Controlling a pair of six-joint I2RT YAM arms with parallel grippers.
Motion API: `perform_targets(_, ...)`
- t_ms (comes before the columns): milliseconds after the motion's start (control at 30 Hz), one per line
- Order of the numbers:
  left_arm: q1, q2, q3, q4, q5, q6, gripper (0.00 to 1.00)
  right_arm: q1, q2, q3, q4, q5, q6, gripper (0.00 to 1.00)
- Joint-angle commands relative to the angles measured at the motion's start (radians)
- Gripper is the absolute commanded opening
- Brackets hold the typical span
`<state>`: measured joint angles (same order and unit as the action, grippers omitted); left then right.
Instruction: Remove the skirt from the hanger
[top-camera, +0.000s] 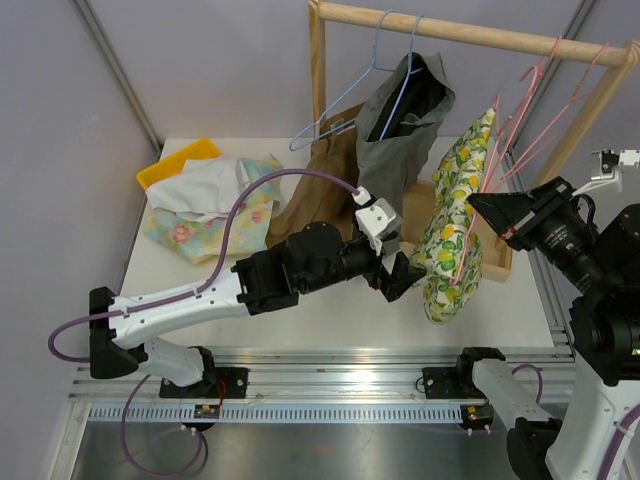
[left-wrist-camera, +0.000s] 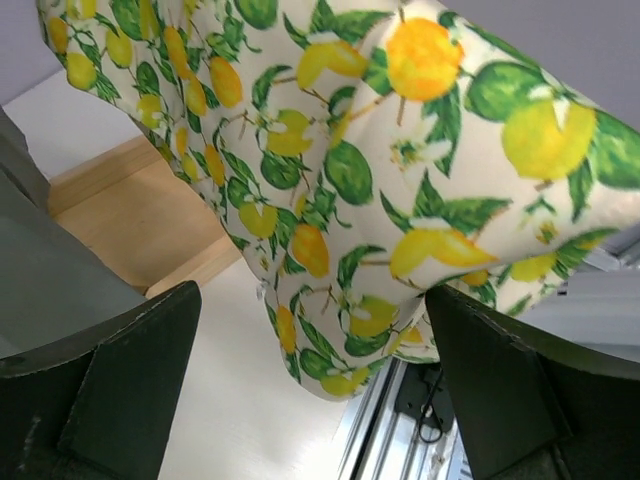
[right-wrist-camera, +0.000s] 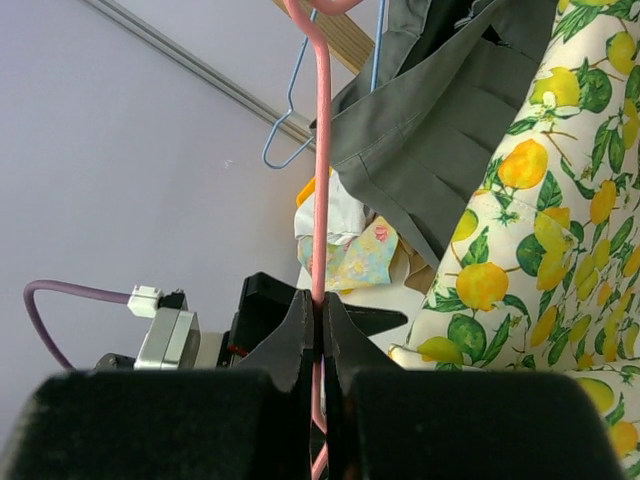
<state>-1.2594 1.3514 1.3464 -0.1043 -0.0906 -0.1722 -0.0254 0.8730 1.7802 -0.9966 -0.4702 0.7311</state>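
The skirt (top-camera: 455, 220), white with a lemon and leaf print, hangs from a pink wire hanger (top-camera: 522, 105) unhooked from the wooden rail. My right gripper (top-camera: 492, 207) is at the skirt's upper right, shut on the pink hanger (right-wrist-camera: 321, 150); the wire runs straight between its closed fingers (right-wrist-camera: 300, 330). My left gripper (top-camera: 402, 277) is low at the skirt's left side and open. In the left wrist view the skirt's lower end (left-wrist-camera: 400, 150) hangs between the widely spread fingers (left-wrist-camera: 130, 380) of the left gripper (left-wrist-camera: 312, 305), with nothing gripped.
The wooden rail (top-camera: 470, 32) carries a grey garment (top-camera: 400, 120) on a blue hanger (top-camera: 345, 100), with a brown garment (top-camera: 320, 185) behind my left arm. A pile of cloths (top-camera: 210, 205) over a yellow tray (top-camera: 180, 162) lies at the left. A metal rail (top-camera: 350, 360) edges the table front.
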Motion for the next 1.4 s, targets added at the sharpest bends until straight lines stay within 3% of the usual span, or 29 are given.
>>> perform_targets(0,-0.008,0.012,0.050,0.130,-0.098,0.013,0.96,0.004,-0.022,0.015,0.058,-0.041,0.016,0.00)
perform_targets(33,-0.009,0.012,0.048,0.144,-0.101,0.008,0.91,0.004,-0.025,0.013,0.058,-0.042,0.017,0.00)
perform_targets(67,-0.009,0.014,0.043,0.150,-0.103,0.007,0.69,0.004,-0.028,0.012,0.058,-0.045,0.025,0.00)
perform_targets(133,-0.009,0.011,0.025,0.169,-0.095,0.004,0.45,0.004,-0.029,0.007,0.059,-0.048,0.030,0.00)
perform_targets(167,-0.009,0.009,0.017,0.175,-0.089,0.002,0.14,0.004,-0.029,0.005,0.061,-0.050,0.034,0.00)
perform_targets(200,-0.009,0.005,-0.001,0.179,-0.089,-0.003,0.03,0.004,-0.031,0.002,0.062,-0.051,0.036,0.00)
perform_targets(233,-0.009,-0.004,-0.012,0.181,-0.090,-0.010,0.00,0.004,-0.032,0.001,0.064,-0.051,0.039,0.00)
perform_targets(400,-0.015,-0.093,-0.182,0.172,-0.113,-0.041,0.00,0.004,0.023,0.082,0.040,-0.013,0.004,0.00)
perform_targets(667,-0.060,-0.351,-0.825,0.196,-0.230,-0.293,0.00,0.004,0.119,0.203,0.055,0.048,-0.021,0.00)
perform_targets(767,-0.093,-0.437,-0.984,0.192,-0.290,-0.404,0.00,0.004,0.152,0.225,0.069,0.061,-0.019,0.00)
perform_targets(867,-0.167,-0.530,-1.026,0.126,-0.368,-0.467,0.00,0.004,0.175,0.225,0.067,0.087,-0.019,0.00)
perform_targets(967,-0.198,-0.600,-0.978,-0.018,-0.460,-0.490,0.00,0.004,0.170,0.202,0.072,0.103,-0.015,0.00)
perform_targets(1067,-0.202,-0.624,-0.805,-0.207,-0.533,-0.458,0.00,0.004,0.147,0.136,0.090,0.108,-0.007,0.00)
perform_targets(1200,-0.201,-0.586,-0.516,-0.464,-0.667,-0.353,0.00,0.004,0.133,0.099,0.085,0.133,-0.012,0.00)
perform_targets(1233,-0.201,-0.556,-0.392,-0.495,-0.699,-0.293,0.00,0.004,0.133,0.102,0.063,0.154,-0.018,0.00)
perform_targets(1367,-0.151,-0.468,-0.127,-0.633,-0.849,-0.136,0.00,0.005,0.124,0.125,0.007,0.241,-0.044,0.00)
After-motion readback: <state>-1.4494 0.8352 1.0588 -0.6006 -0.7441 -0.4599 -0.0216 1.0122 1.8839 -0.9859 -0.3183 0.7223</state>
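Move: The lemon-print skirt still hangs on the pink hanger that the right hand holds; its middle lies some 3 cm ahead of the open left fingers, 6 cm to their right and 3 cm higher. The grey skirt hangs about 17 cm ahead of the left hand and 2 cm to its left, while the wooden tray is roughly 20 cm ahead, 12 cm right and 33 cm below. From the right hand, the lemon-print skirt is about 2 cm ahead, 2 cm left and 10 cm down. The left fingers close from wide open and pinch the lower part of the lemon-print skirt, then pull it quickly down by about 30 cm and off to the left, drawing slightly back and tipping downward, away from the hanger, before rising again and levelling while swinging counter-clockwise. The right hand keeps its shut grip on the pink hanger, barely moving as the pull begins, then eases about 5 cm forward. ##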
